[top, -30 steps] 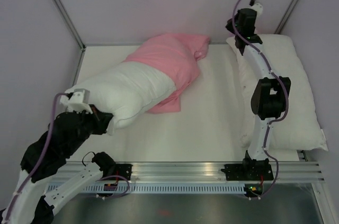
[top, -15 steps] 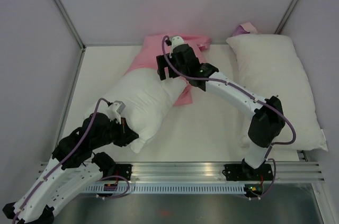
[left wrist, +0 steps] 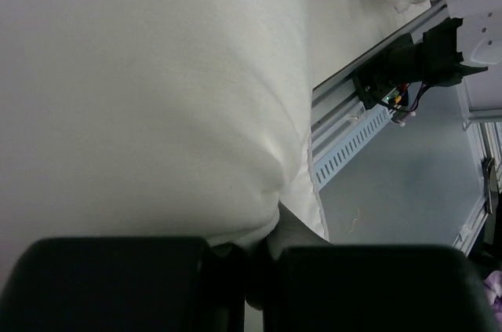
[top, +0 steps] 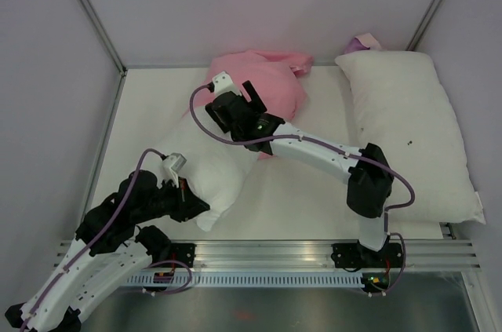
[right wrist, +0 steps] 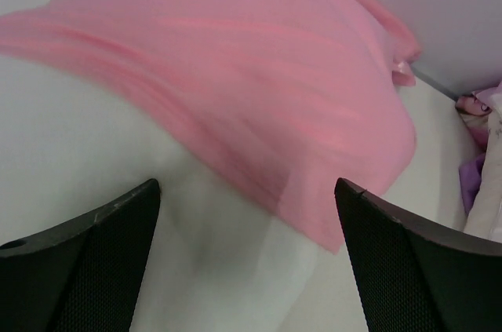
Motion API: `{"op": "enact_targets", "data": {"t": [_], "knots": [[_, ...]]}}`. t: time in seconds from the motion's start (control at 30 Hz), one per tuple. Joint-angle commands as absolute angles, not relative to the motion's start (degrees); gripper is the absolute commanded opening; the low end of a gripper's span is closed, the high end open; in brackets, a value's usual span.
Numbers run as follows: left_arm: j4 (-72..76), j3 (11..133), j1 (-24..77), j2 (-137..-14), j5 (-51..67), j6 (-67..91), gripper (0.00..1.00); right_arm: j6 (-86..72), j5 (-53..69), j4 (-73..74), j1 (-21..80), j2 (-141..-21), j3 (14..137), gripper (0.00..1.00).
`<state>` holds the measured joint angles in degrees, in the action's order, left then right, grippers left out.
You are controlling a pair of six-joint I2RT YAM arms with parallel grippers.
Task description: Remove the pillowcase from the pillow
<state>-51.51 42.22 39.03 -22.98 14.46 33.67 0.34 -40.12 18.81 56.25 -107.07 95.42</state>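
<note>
The white pillow [top: 216, 167] lies diagonally at mid-left, and its far end is inside the pink pillowcase [top: 271, 81], which is bunched at the back. My left gripper [top: 192, 205] is shut on the pillow's near corner. In the left wrist view the pillow [left wrist: 141, 73] fills the frame above the closed gripper [left wrist: 255, 269]. My right gripper [top: 235, 104] is open, hovering over the spot where the pillowcase edge meets the pillow. The right wrist view shows the pillowcase [right wrist: 259, 57] over the pillow [right wrist: 118, 159], with the gripper [right wrist: 247, 269] spread wide and holding nothing.
A second white pillow [top: 408, 128] with small dark specks lies along the right side. A purple cloth [top: 362, 40] shows at the back right corner. The metal rail [top: 298, 252] runs along the near edge. Walls enclose the table on three sides.
My right arm swung from the far right over to the pillow and moved left along it. My left gripper pulled the pillow's near corner toward the near edge. The pillowcase bunched toward the back.
</note>
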Motion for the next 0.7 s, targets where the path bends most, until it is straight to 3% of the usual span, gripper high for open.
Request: {"op": "enact_targets", "data": {"t": [0.0,0.1,0.2,0.23,0.3,0.33,0.43,0.67], "knots": [[-47.4,42.2,39.3,-21.6,21.4,36.6,0.02,4.1,-49.1,18.3,54.9,-115.1,104.0,0.98],[-48.2,42.6,39.3,-20.7,22.7,36.7,0.02,1.9,-47.6,20.7,52.6,-121.5,112.0,0.93],[-49.0,43.2,39.3,-19.6,23.7,36.8,0.02,0.3,-46.5,20.3,49.7,-125.8,116.4,0.74],[-49.2,43.3,39.3,-19.1,24.5,36.8,0.02,0.2,-45.7,19.2,48.8,-127.0,117.0,0.58],[-49.5,43.1,39.3,-18.6,26.1,36.7,0.02,-3.0,-44.7,18.7,45.8,-128.1,118.9,0.38],[-49.9,43.0,39.3,-18.3,26.7,36.7,0.02,-3.9,-43.4,18.5,44.5,-129.1,120.5,0.20],[-52.9,44.5,39.3,-17.8,27.2,35.6,0.02,-7.5,-40.0,17.8,39.1,-130.8,122.3,0.00],[-67.2,57.5,39.3,-15.2,13.6,35.9,0.02,-9.2,-34.4,15.0,23.6,-135.8,129.8,0.00]]}}
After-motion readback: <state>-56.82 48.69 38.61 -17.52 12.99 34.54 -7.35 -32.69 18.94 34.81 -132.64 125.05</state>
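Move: The pillowcase's open hem lies some 10 cm ahead of the open right gripper, about 2 cm to its right and 6 cm below. The middle of the half-bared pillow is roughly 12 cm back of that gripper, 6 cm left and 8 cm lower; the spare white pillow lies about 42 cm to the right and 5 cm back, some 15 cm lower. From the left gripper, already holding the pillow's near corner, the hem is about 36 cm ahead, 8 cm right and 2 cm lower. Reach the right gripper forward and slightly down onto the pillowcase hem, shutting the fingers on the pink cloth on the way. Without stopping, draw it on forward and to the right, about 20 cm forward in all, turning some 20 degrees clockwise. Keep the left fingers shut on the pillow's near corner, easing slightly back, then lifting about 4 cm. ##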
